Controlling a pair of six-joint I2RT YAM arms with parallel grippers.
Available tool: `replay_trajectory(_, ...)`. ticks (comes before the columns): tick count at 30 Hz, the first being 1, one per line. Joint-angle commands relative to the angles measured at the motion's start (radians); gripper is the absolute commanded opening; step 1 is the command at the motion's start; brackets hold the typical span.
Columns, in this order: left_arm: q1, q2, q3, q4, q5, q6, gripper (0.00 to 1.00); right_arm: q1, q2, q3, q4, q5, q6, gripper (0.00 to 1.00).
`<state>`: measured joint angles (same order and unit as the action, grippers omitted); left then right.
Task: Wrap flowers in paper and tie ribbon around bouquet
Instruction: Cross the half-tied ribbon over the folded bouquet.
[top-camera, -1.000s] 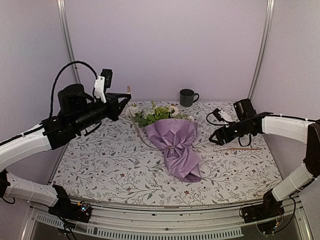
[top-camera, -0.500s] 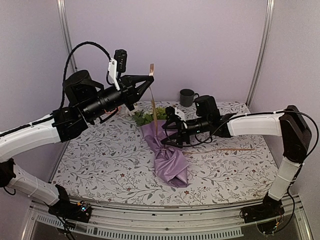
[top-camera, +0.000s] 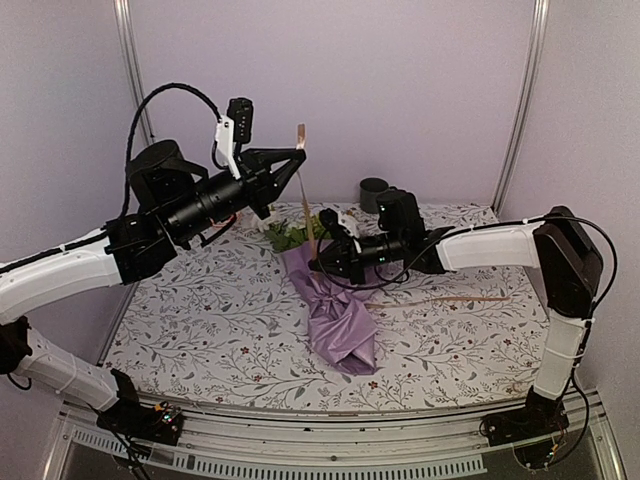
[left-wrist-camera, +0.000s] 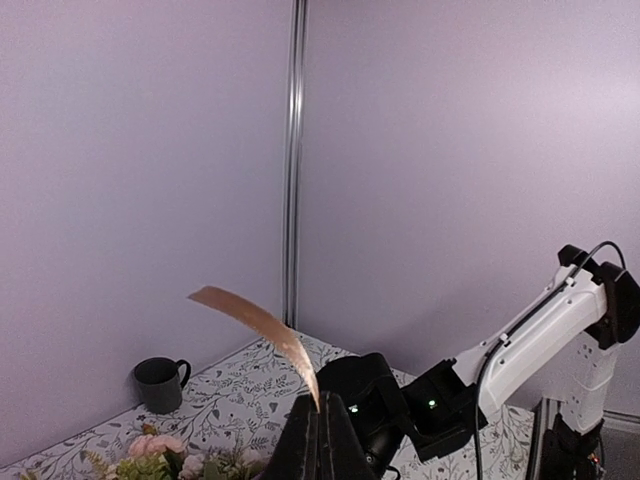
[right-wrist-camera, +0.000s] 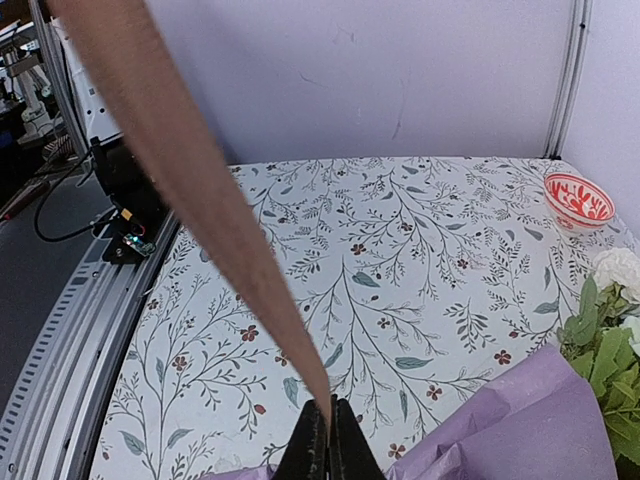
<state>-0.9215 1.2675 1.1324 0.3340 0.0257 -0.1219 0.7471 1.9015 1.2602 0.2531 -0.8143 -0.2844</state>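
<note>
The bouquet (top-camera: 338, 312) lies on the floral cloth, its lilac paper (right-wrist-camera: 520, 430) cinched at the middle, with the flowers (top-camera: 293, 233) poking out at the far end. The beige ribbon (top-camera: 308, 215) runs taut upward from the cinch. My left gripper (top-camera: 300, 157) is shut on the ribbon high above the table, and a short free end (left-wrist-camera: 262, 325) curls over its tips (left-wrist-camera: 321, 412). Just above the bouquet's neck my right gripper (top-camera: 317, 263) is shut on the lower part of the ribbon (right-wrist-camera: 190, 170), which enters between its tips (right-wrist-camera: 330, 408).
A dark mug (top-camera: 372, 189) stands at the back, partly behind the right arm, and shows in the left wrist view (left-wrist-camera: 160, 383). A thin tan strip (top-camera: 470, 298) lies on the cloth to the right. A red-and-white bowl (right-wrist-camera: 578, 198) sits by the far wall.
The left arm has lifted the ribbon end high. The right arm swung in from the right side to the bouquet's neck, and its gripper shut on the ribbon.
</note>
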Motion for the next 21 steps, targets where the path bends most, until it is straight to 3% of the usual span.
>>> replay_trajectory(1, 0.023, -0.041, 0.020, -0.161, -0.305, -0.085, 0.00, -0.003, -0.033, -0.018, 0.009, -0.010, 0.023, 0.00)
replay_trajectory(4, 0.123, -0.050, -0.054, -0.494, -0.481, -0.319, 0.00, -0.008, -0.075, -0.042, -0.005, -0.005, 0.047, 0.00)
replay_trajectory(5, 0.139, -0.054, -0.140, -0.562, -0.479, -0.369, 0.12, -0.007, -0.085, -0.054, -0.016, -0.011, 0.054, 0.00)
replay_trajectory(7, 0.115, -0.075, -0.305, -0.577, -0.416, -0.438, 0.50, -0.006, -0.098, -0.077, -0.023, -0.023, 0.075, 0.00)
replay_trajectory(8, 0.083, -0.088, -0.383, -0.551, -0.392, -0.466, 0.64, -0.005, -0.102, -0.085, -0.023, -0.027, 0.084, 0.00)
replay_trajectory(11, -0.076, -0.145, -0.512, -0.471, -0.492, -0.464, 0.85, -0.003, -0.105, -0.090, -0.041, -0.027, 0.107, 0.00)
replay_trajectory(14, -0.157, -0.168, -0.536, -0.394, -0.589, -0.259, 0.85, -0.002, -0.102, -0.091, -0.059, -0.044, 0.119, 0.00)
replay_trajectory(18, -0.170, -0.097, -0.554, -0.197, -0.482, 0.046, 0.83, -0.002, -0.104, -0.092, -0.077, -0.044, 0.138, 0.00)
replay_trajectory(21, -0.166, 0.017, -0.631, 0.206, -0.457, 0.227, 0.90, -0.003, -0.109, -0.095, -0.066, -0.044, 0.154, 0.00)
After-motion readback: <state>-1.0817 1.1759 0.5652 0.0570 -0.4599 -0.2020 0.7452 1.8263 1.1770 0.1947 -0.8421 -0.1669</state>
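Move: The bouquet's tied waist lies roughly 33 cm below my left hand, about 8 cm ahead and 2 cm to the right; my left fingers hold the ribbon's end high. From my right hand, already pinching that ribbon lower down, the waist is about 8 cm below, 3 cm ahead and 1 cm to the right. The flower heads sit some 12 cm beyond the waist and 7 cm left of it; the other ribbon strand lies level with it, about 22 cm to its right. My left hand opens wide and lets go of the raised ribbon end, swings out to the left and briefly forward, then plunges and draws back, ending about 30 cm lower beside the bouquet's left side, rolled and tipped some 35 degrees. My right fingers stay shut on the ribbon over the waist, easing about 2 cm back and slightly right while tipping. ##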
